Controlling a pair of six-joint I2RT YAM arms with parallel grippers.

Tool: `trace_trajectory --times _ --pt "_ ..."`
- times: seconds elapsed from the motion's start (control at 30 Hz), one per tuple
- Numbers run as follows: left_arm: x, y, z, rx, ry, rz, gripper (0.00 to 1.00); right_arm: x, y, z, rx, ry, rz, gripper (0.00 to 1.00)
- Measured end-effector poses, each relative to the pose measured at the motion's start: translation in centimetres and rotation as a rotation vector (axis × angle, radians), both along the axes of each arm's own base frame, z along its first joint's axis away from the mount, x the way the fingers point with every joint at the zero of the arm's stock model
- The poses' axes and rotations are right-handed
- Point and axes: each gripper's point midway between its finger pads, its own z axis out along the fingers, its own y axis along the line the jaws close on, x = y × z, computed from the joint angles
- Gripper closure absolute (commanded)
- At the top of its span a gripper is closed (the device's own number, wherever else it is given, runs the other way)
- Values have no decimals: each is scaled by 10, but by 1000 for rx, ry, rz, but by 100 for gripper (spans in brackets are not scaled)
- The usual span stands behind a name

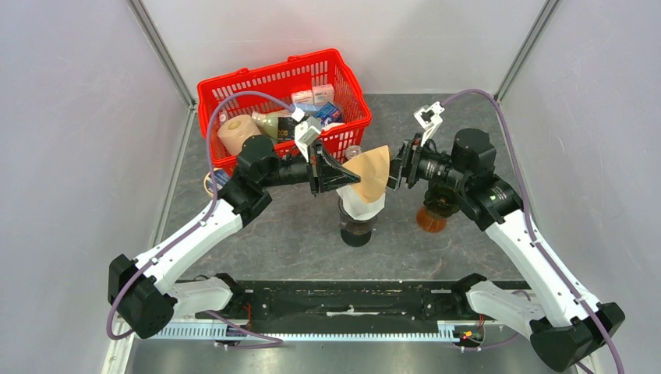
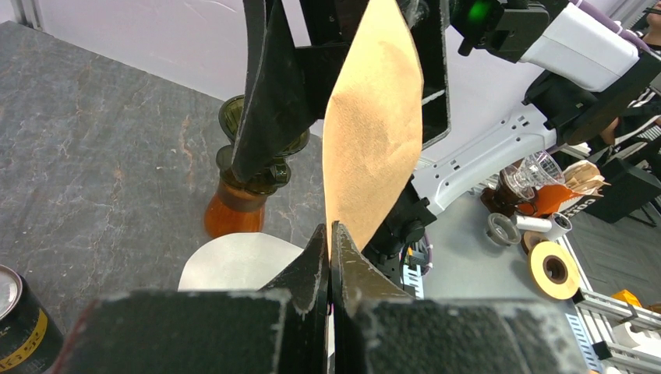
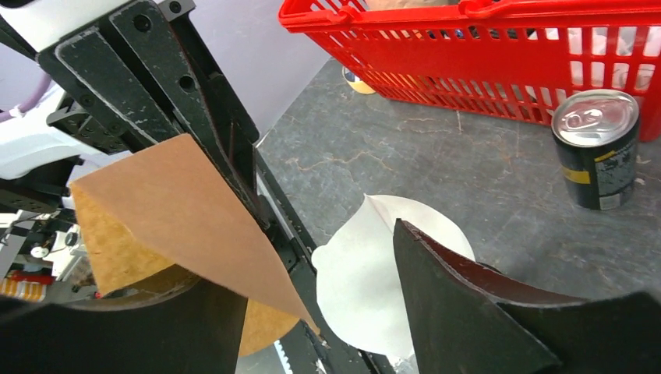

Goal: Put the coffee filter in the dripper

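Observation:
My left gripper (image 1: 352, 176) is shut on the pointed end of a brown cone coffee filter (image 1: 372, 173) and holds it in the air at mid-table; its closed jaws (image 2: 330, 238) show in the left wrist view with the filter (image 2: 374, 125) rising from them. My right gripper (image 1: 396, 169) is open, its fingers on either side of the filter's wide edge (image 3: 171, 210). Directly below, a white paper filter (image 1: 365, 206) sits in a dark dripper (image 1: 357, 232). The white filter also shows in the right wrist view (image 3: 374, 280).
An amber glass vessel with a dark top (image 1: 431, 220) stands under my right arm. A red basket (image 1: 234, 84) with groceries is at the back left. A black and yellow can (image 3: 596, 148) stands near the basket. A black rail (image 1: 351, 300) runs along the near edge.

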Motion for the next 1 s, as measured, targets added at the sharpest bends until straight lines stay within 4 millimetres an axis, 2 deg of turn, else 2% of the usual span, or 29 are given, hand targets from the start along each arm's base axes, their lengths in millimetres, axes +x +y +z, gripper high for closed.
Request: trace_trajectory --times 0.07,0.23,0.3,0.43,0.5,0.6,0.77,0.8,0.9,1.0 --pt "0 0 0 0 0 0 98 -1 3 1 11 2 20 39" --pt "0 0 1 -3 -1 0 98 -7 7 7 37 1 59 49" --pt "0 0 1 -5 2 0 98 -9 7 8 42 1 69 59" --pt "1 -1 2 -12 6 -1 98 -11 9 8 47 3 84 70" --pt "2 -2 2 -14 13 -1 98 -11 9 7 47 4 89 79" --pt "3 -4 -1 -10 28 -2 98 -13 9 8 49 4 98 99" --pt "7 -5 -4 -7 42 7 97 -14 9 8 51 4 99 100" --pt "7 -5 -4 -7 43 10 94 -14 9 9 51 3 98 100" --pt "11 -5 -5 -4 50 33 75 -15 8 11 53 -4 93 100" --pt "16 -4 -9 10 73 62 62 -14 6 12 51 -13 80 100"
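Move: The brown coffee filter is in the left fingers, its middle some 4 cm to their right and 1 cm ahead; from the open right hand it lies about 4 cm left, 1 cm back and 1 cm up. The white filter in its dripper is roughly 5 cm left, 1 cm back and 13 cm below the right hand. The green dripper stands about 14 cm to that hand's right, 2 cm ahead and 18 cm down. The right hand, still about three-quarters open, eases back some 1.5 cm and about 1 cm each left and up while turning about 5 degrees counter-clockwise, bringing the coffee filter's free right-hand side between its fingers, and shuts them fully to pinch the paper. The left hand keeps its grip almost still through this, then draws about 1.5 cm forward and 1 cm down as its fingers start to open around the coffee filter's left end. ##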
